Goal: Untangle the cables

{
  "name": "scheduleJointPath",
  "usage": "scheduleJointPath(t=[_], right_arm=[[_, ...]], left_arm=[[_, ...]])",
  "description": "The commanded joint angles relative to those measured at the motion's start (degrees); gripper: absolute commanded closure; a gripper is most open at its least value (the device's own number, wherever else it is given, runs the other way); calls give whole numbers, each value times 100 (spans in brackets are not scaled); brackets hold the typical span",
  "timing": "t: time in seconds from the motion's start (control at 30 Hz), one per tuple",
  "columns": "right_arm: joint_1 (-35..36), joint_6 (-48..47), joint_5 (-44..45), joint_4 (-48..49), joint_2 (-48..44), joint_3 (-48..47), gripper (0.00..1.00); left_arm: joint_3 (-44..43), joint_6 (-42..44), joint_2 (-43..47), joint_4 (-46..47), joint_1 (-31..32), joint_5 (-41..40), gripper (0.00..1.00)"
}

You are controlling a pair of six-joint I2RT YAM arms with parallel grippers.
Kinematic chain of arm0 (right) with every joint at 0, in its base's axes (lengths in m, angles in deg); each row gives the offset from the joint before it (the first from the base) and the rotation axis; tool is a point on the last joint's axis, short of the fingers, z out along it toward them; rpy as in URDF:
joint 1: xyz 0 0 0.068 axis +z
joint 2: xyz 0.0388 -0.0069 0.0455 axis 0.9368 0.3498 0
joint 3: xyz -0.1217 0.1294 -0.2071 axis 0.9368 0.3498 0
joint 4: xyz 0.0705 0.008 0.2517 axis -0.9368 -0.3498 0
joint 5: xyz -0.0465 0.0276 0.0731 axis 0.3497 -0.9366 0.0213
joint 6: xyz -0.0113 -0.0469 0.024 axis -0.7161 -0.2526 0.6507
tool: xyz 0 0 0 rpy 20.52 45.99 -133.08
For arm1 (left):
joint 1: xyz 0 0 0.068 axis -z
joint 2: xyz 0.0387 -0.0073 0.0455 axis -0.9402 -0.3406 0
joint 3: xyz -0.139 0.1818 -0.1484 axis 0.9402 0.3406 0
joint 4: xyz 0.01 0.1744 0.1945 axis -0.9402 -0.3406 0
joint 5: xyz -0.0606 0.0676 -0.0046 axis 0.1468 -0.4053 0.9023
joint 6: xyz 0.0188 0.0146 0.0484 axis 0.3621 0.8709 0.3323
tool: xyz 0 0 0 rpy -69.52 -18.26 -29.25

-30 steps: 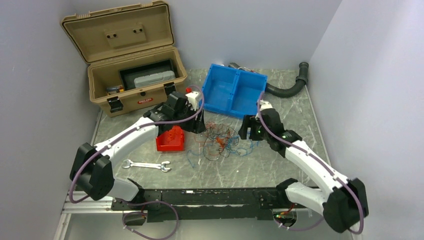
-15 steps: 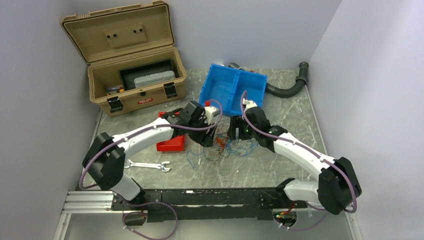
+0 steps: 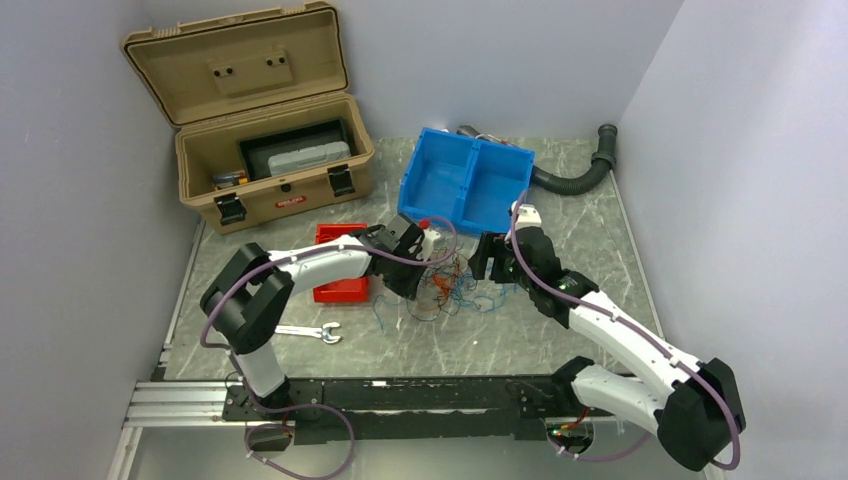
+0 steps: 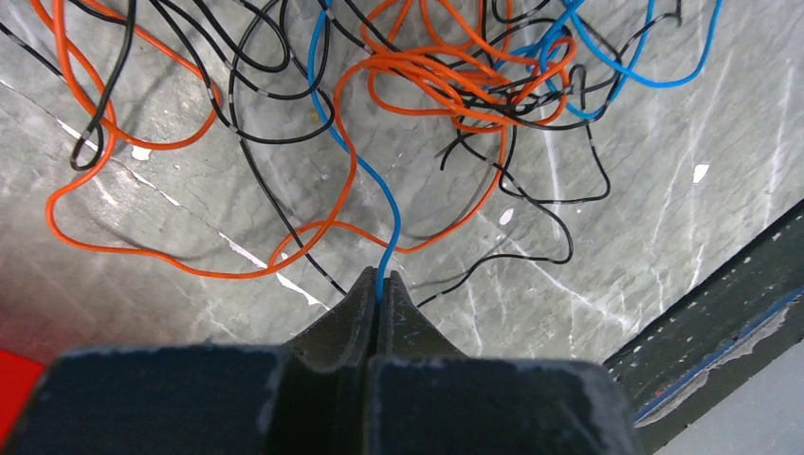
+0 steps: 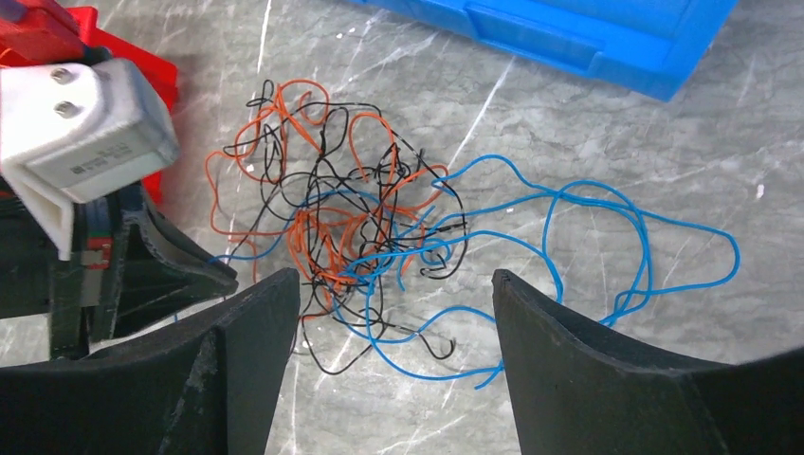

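Note:
The cables (image 3: 452, 283) lie in a loose tangle of orange, black and blue wires on the marble table between my two arms. My left gripper (image 3: 428, 284) is at the tangle's left edge. In the left wrist view, my left gripper (image 4: 381, 286) is shut on one blue cable (image 4: 375, 185) that leads up into the knot (image 4: 465, 81). My right gripper (image 3: 490, 262) hovers at the tangle's right side. Its jaws (image 5: 396, 284) are open wide, with blue loops (image 5: 569, 218) and the knot (image 5: 341, 227) lying on the table beyond them.
A blue two-compartment bin (image 3: 470, 180) stands just behind the tangle. A small red bin (image 3: 338, 290) sits under the left arm. An open tan toolbox (image 3: 270, 150) is at the back left, a wrench (image 3: 295, 331) at the front left, a black ribbed hose (image 3: 580, 175) at the back right.
The left arm swung right and down to the tangle, and its gripper went from open to shut on a blue cable. The right gripper shifted slightly and stayed open.

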Motion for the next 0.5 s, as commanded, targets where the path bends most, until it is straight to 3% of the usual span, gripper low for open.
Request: scheduleJointPath(t=[0.0,0.47], right_arm=[[2,122,-120,366,124,112,24],[22,533,-2312,2508,825,259,23]], left_arm=[[-316,-5,460,-173,14,-14,100],[-1526,67,1976,-1285,16,504,100]])
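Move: The left hand, just above the table, already pinches a blue cable strand. The tangle's orange knot lies about 7 cm to its right, 2 cm ahead and 3 cm lower; the red tray is some 14 cm left and 7 cm ahead, the blue tray 11 cm right and 22 cm ahead. From the open right hand, the tangle is about 9 cm left, level fore and aft, 12 cm below; the blue tray is 4 cm left, 20 cm ahead. Keep the blue strand pinched and raise the left gripper, slowly at first and then fast, about 16 cm up off the table and away from the tangle, tilting its fingers nearly 20 degrees so they point more to the right. Meanwhile bring the open right gripper about 5 cm left towards the tangle, dipping slightly, and turn it counter-clockwise and roll it a little. ##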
